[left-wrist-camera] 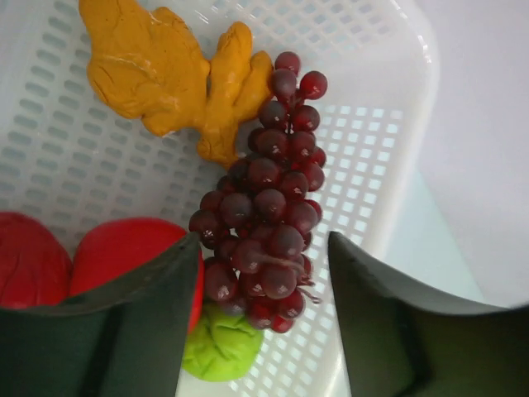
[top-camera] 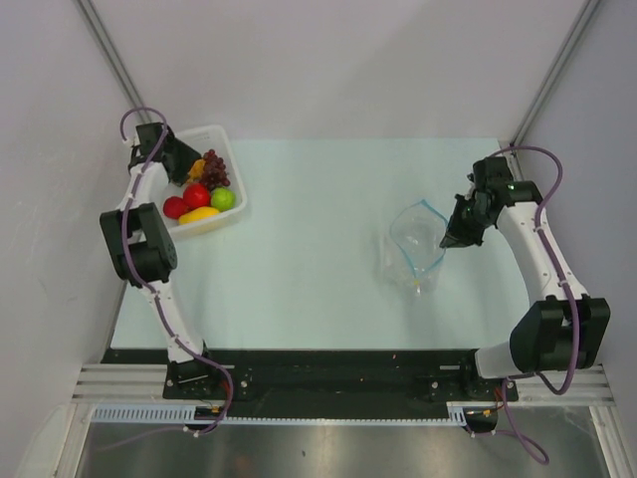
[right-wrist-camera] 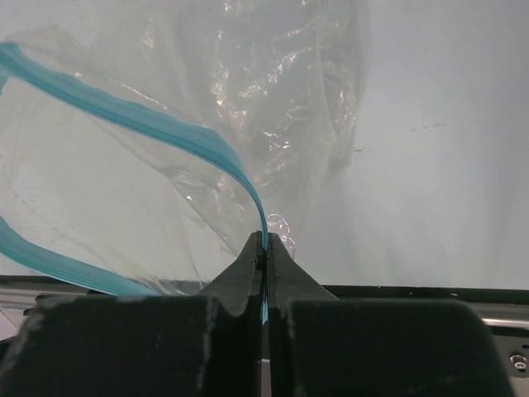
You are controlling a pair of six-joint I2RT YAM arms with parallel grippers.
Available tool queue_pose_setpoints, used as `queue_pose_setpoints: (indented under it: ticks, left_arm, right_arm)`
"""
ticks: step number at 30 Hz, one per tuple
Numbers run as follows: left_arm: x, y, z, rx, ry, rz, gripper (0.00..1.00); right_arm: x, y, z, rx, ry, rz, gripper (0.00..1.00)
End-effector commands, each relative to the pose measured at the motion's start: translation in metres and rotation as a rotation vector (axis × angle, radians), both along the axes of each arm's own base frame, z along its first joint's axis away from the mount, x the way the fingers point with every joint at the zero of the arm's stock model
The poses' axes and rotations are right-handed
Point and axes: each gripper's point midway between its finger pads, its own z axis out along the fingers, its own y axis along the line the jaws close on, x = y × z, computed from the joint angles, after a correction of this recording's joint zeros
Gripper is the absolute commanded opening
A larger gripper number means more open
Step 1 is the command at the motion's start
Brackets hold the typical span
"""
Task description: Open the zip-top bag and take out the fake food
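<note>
The zip-top bag (top-camera: 416,244) hangs empty with its mouth open at the table's right. My right gripper (top-camera: 448,239) is shut on its blue-teal zip strip (right-wrist-camera: 165,132), pinched between the fingertips (right-wrist-camera: 265,244). The fake food lies in the white basket (top-camera: 224,134) at the far left: purple grapes (left-wrist-camera: 269,190), an orange piece (left-wrist-camera: 165,74), red fruits (left-wrist-camera: 116,256), a green fruit (left-wrist-camera: 219,347) and a yellow piece (top-camera: 198,214). My left gripper (left-wrist-camera: 263,240) hovers open over the basket. Its jaws stand to either side of the grape bunch without touching it.
The basket's perforated wall (left-wrist-camera: 388,124) lies just right of my left gripper. The pale table surface (top-camera: 318,239) stretches between basket and bag. Grey enclosure walls stand close on both sides.
</note>
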Motion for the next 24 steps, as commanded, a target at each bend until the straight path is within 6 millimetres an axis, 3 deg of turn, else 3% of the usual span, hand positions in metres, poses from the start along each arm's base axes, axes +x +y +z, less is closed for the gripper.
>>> queue_pose_setpoints:
  ticks: [1,6,7,9,10,12,13,15,16,20,24]
  left_arm:
    - [-0.013,-0.012,0.075,0.031,-0.144,-0.066,0.77]
    - [-0.034,-0.052,0.086,0.020,-0.145,-0.167,0.82]
    - [-0.040,-0.066,0.099,0.025,-0.168,-0.194,0.82]
    - [-0.051,-0.085,0.102,0.017,-0.176,-0.241,0.82]
    - [-0.057,-0.102,0.116,0.019,-0.208,-0.277,0.82]
    - [-0.069,-0.122,0.117,0.014,-0.210,-0.327,0.82]
    - [-0.078,-0.142,0.130,0.020,-0.237,-0.369,0.82]
    - [-0.089,-0.156,0.131,0.039,-0.235,-0.412,0.82]
    - [-0.099,-0.187,0.131,0.036,-0.229,-0.479,0.82]
    - [-0.134,-0.240,0.138,0.024,-0.251,-0.610,0.82]
    - [-0.166,-0.297,0.137,-0.007,-0.252,-0.761,0.82]
  right_arm:
    - [-0.010,-0.009,0.031,-0.034,-0.074,-0.021,0.00]
    - [-0.029,-0.027,0.040,-0.120,-0.082,-0.075,0.00]
    - [-0.032,-0.031,0.042,-0.130,-0.081,-0.100,0.00]
    - [-0.044,-0.044,0.043,-0.182,-0.060,-0.144,0.00]
    - [-0.051,-0.049,0.045,-0.194,-0.056,-0.168,0.00]
    - [-0.060,-0.065,0.050,-0.220,-0.058,-0.231,0.00]
    - [-0.068,-0.070,0.053,-0.229,-0.056,-0.252,0.00]
    - [-0.078,-0.081,0.055,-0.279,-0.047,-0.294,0.00]
    - [-0.085,-0.083,0.056,-0.296,-0.040,-0.301,0.00]
    - [-0.098,-0.112,0.061,-0.443,-0.035,-0.371,0.00]
    - [-0.090,-0.125,0.057,-0.510,-0.010,-0.392,0.00]
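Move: The open bag hangs from the closed right fingers, its middle some 6 cm left of that hand, 1 cm forward and 9 cm down; the table's near right corner is about 25 cm right, 20 cm back and 15 cm below. The bag is roughly 58 cm right of the left hand, 25 cm back and 7 cm lower. The grapes lie about 5 cm ahead of the left hand, 2 cm right and 8 cm below, with the green pepper 7 cm behind them and 2 cm farther right. The left hand, fingers already parting, opens fully as it rises off the grapes, then sweeps out of the basket towards the bag, some 26 cm right while going 14 cm back and 12 cm up, turning clockwise about 35 degrees. Still pinching the bag's rim, the right hand carries it about 10 cm right, 9 cm back and 5 cm up towards the table's near right corner, turning clockwise and tilting so that its fingertips swing rightward some 20 degrees. ##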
